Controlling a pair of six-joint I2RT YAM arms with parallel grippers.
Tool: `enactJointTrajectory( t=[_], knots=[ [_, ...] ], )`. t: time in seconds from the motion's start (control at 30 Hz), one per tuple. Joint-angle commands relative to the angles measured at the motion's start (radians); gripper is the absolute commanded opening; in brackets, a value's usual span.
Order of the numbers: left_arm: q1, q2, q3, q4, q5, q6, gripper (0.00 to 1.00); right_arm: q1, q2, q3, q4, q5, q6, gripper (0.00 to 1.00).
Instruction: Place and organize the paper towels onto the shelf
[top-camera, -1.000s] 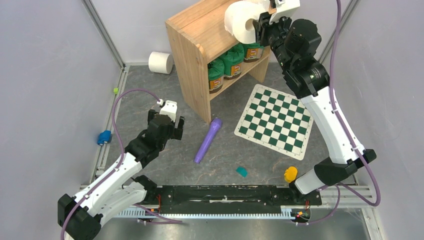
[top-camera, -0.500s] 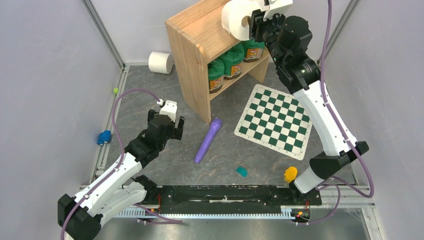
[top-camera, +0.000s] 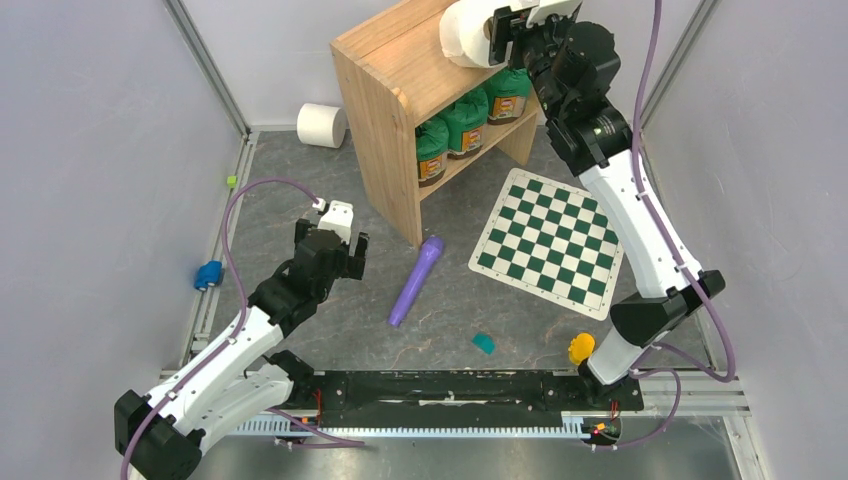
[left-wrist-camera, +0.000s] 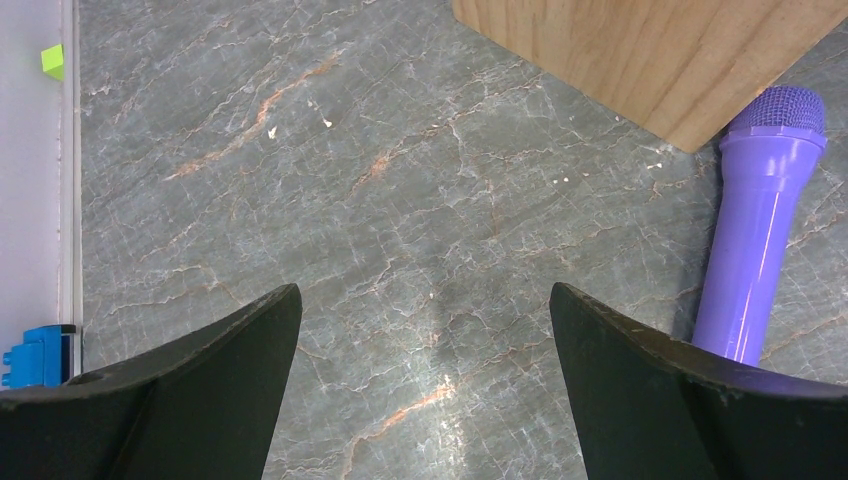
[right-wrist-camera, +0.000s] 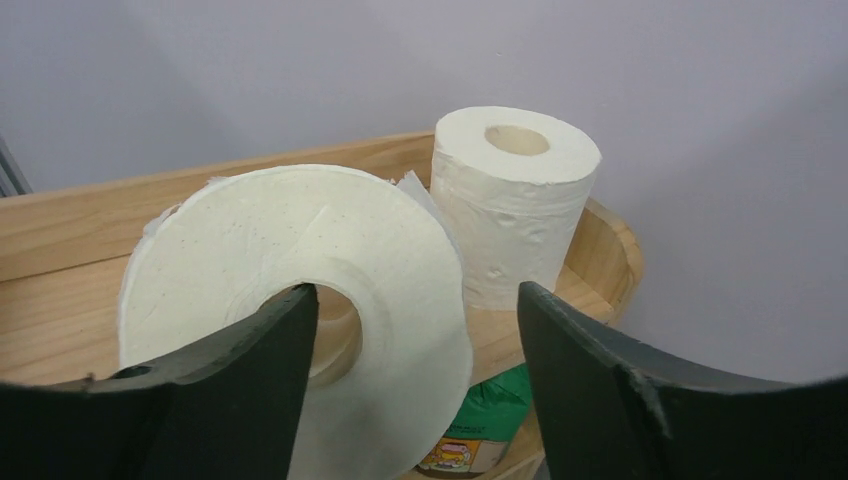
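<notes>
A white paper towel roll (top-camera: 462, 35) lies on its side on top of the wooden shelf (top-camera: 395, 70). My right gripper (top-camera: 497, 30) is at its end face and open. In the right wrist view the left finger sits at the roll's (right-wrist-camera: 290, 250) core hole, and the right finger stands clear of its edge. A second roll (right-wrist-camera: 515, 200) stands upright behind it on the shelf top (right-wrist-camera: 60, 240). A third roll (top-camera: 321, 125) lies on the floor at the back left. My left gripper (top-camera: 340, 250) hangs open and empty over the floor (left-wrist-camera: 425, 300).
Green canisters (top-camera: 465, 120) fill the shelf's lower tier. A checkered board (top-camera: 550, 240) and a purple microphone (top-camera: 416, 280) lie in front of the shelf. A teal piece (top-camera: 484, 343), a yellow piece (top-camera: 580, 348), a blue piece (top-camera: 208, 274) and a small green cube (top-camera: 231, 181) are scattered about.
My right gripper carried the roll back and left onto the shelf top, and its jaws have spread apart off the roll. The left arm has not moved.
</notes>
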Motion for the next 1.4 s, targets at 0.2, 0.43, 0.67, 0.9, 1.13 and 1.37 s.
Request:
enactJointTrajectory(
  t=[0.2,0.43,0.67,0.9,1.13,1.37],
  knots=[
    [0.007,-0.010,-0.003,0.018,0.001,0.021,1.00,-0.012,0.073,0.059,0.227,-0.023,-0.032,0.98],
    [0.007,-0.007,-0.004,0.016,0.002,0.018,1.00,-0.022,0.090,0.044,0.373,-0.043,-0.041,0.98],
    [0.007,-0.006,-0.004,0.016,0.003,0.018,1.00,-0.024,0.032,-0.004,0.475,-0.091,-0.058,0.98],
    [0.007,-0.007,-0.004,0.022,0.020,0.013,1.00,-0.024,-0.170,-0.328,0.503,-0.162,-0.052,0.98],
    [0.007,-0.010,0.001,0.026,0.036,0.006,1.00,-0.023,-0.256,-0.437,0.362,-0.295,-0.017,0.98],
    [0.007,-0.037,0.001,0.028,0.062,-0.012,1.00,-0.024,-0.426,-0.687,0.317,-0.148,0.010,0.98]
  ],
)
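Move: The white paper roll on the top shelf board lies tipped, its core facing the right hand and one finger of that hand already in the hole; its middle is about 5 cm ahead, 6 cm left and 2 cm below. The standing roll is some 14 cm ahead, 3 cm right and 2 cm lower; the right-hand green pack on the board below is about 10 cm ahead, 1 cm left and 18 cm down. From the left hand the tipped roll is roughly 24 cm ahead, 29 cm right and 36 cm up. With one finger still in the tipped roll's core, the right hand opens from about two-thirds to fully wide while reaching forward some 3 cm and rising with its fingertips tilting up, to swing the roll back onto its base. It climbs on to about 5 cm above its start as it begins to draw back, then pulls away from the roll, back about 9 cm and down as far, turning some 10 degrees counter-clockwise while the fingertips tip partly down again, fingers wide and clear in front of the shelf. ##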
